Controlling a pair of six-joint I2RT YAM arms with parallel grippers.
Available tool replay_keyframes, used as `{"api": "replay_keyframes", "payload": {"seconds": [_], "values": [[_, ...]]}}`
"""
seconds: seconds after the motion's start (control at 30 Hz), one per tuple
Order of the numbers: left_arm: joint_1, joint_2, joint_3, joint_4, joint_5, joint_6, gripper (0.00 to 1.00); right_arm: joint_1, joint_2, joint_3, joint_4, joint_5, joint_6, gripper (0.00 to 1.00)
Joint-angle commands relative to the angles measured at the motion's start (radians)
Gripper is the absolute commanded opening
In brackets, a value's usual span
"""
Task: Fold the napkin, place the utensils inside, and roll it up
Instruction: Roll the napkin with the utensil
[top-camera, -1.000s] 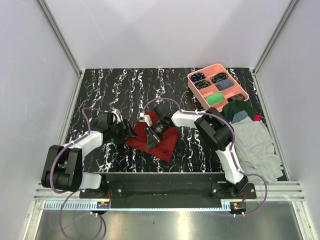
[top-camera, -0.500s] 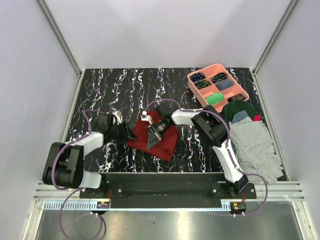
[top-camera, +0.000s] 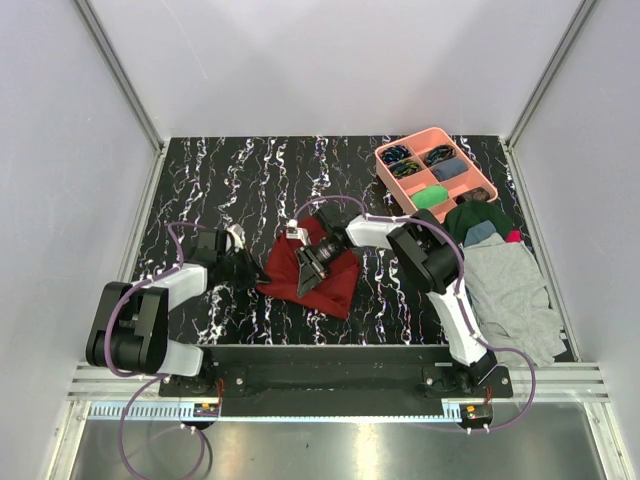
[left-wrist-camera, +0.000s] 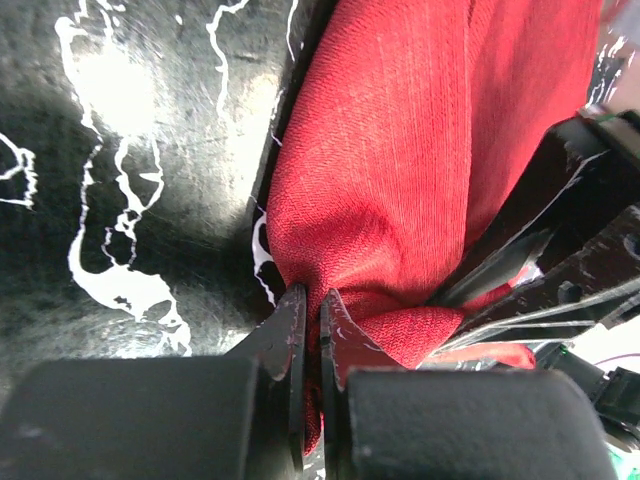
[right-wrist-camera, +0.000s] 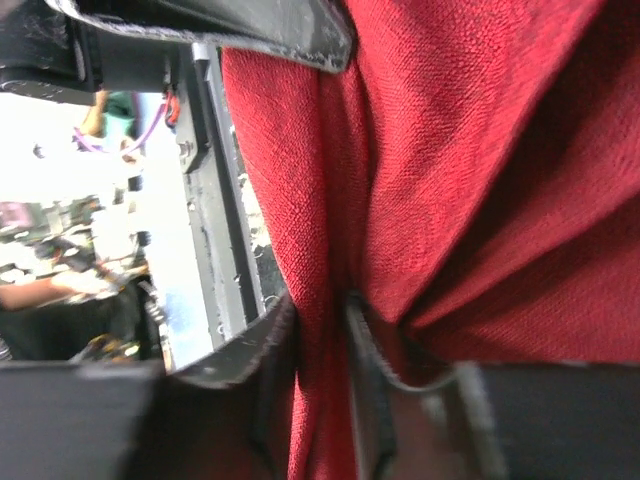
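Observation:
The dark red napkin (top-camera: 340, 285) lies bunched on the black marbled table between the two arms. My left gripper (top-camera: 250, 272) is at its left corner. In the left wrist view this gripper (left-wrist-camera: 312, 300) is shut, pinching the napkin (left-wrist-camera: 400, 150) edge down at the table. My right gripper (top-camera: 305, 272) is over the napkin's middle. In the right wrist view a raised fold of the napkin (right-wrist-camera: 480, 150) runs between its narrow jaws (right-wrist-camera: 318, 305), which are shut on it. The right gripper's black fingers (left-wrist-camera: 560, 250) show close beside the left one. The utensils are out of view.
A pink compartment tray (top-camera: 470, 165) stands at the back right. A pile of grey, green and blue clothes (top-camera: 505, 280) lies along the right edge. The marbled table (top-camera: 220, 180) stretches behind the napkin, bounded by the metal frame rail (top-camera: 330, 385) in front.
My left gripper has closed from open onto the napkin's left corner. The right gripper has shifted slightly with its fold, and the cloth is more gathered between the two.

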Motion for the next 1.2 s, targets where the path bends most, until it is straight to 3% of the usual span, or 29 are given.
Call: {"api": "replay_keyframes", "payload": {"seconds": [0.0,0.2,0.37,0.5,0.63,0.73,0.93,1.17], "values": [[-0.018,0.019,0.018,-0.067,0.05,0.004,0.0,-0.005,-0.137,-0.02,0.044,0.198,-0.01,0.39],[-0.018,0.032,0.024,-0.07,0.054,0.001,0.0,0.034,-0.319,-0.066,0.046,0.382,-0.033,0.56],[-0.017,0.033,0.027,-0.075,0.054,0.002,0.0,0.223,-0.434,-0.158,0.076,0.704,-0.114,0.59],[-0.017,0.035,0.029,-0.078,0.048,0.005,0.0,0.362,-0.499,-0.274,0.226,0.923,-0.148,0.61],[-0.017,0.039,0.03,-0.078,0.053,0.007,0.0,0.452,-0.511,-0.357,0.349,1.2,-0.18,0.63],[-0.017,0.036,0.03,-0.078,0.053,0.007,0.0,0.488,-0.507,-0.397,0.42,1.311,-0.229,0.64],[-0.017,0.041,0.032,-0.079,0.054,0.01,0.0,0.518,-0.494,-0.443,0.529,1.385,-0.323,0.64],[-0.017,0.039,0.035,-0.079,0.056,0.01,0.0,0.518,-0.436,-0.445,0.526,1.384,-0.36,0.63]]}}
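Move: Some 4 cm to the right hand's left, level fore and aft and about 1 cm lower, runs the strip of the napkin's rolled near edge. The left gripper, shut on the strip's left end, stands roughly 10 cm to the right hand's left and 2 cm farther out. The napkin's flat middle lies 6 cm ahead and 3 cm to the right. From the left hand the strip is about 6 cm right and 2 cm back. Opening wide, the right hand lets go of the napkin's near edge, rises some 7 cm, loops back and down, then eases forward to hang over the rolled strip beside the left gripper. Its wrist turns nearly 80 degrees, so the fingers point left and down, slightly forward, instead of back. The left hand keeps its pinch, drawing about 1 cm back and right. ##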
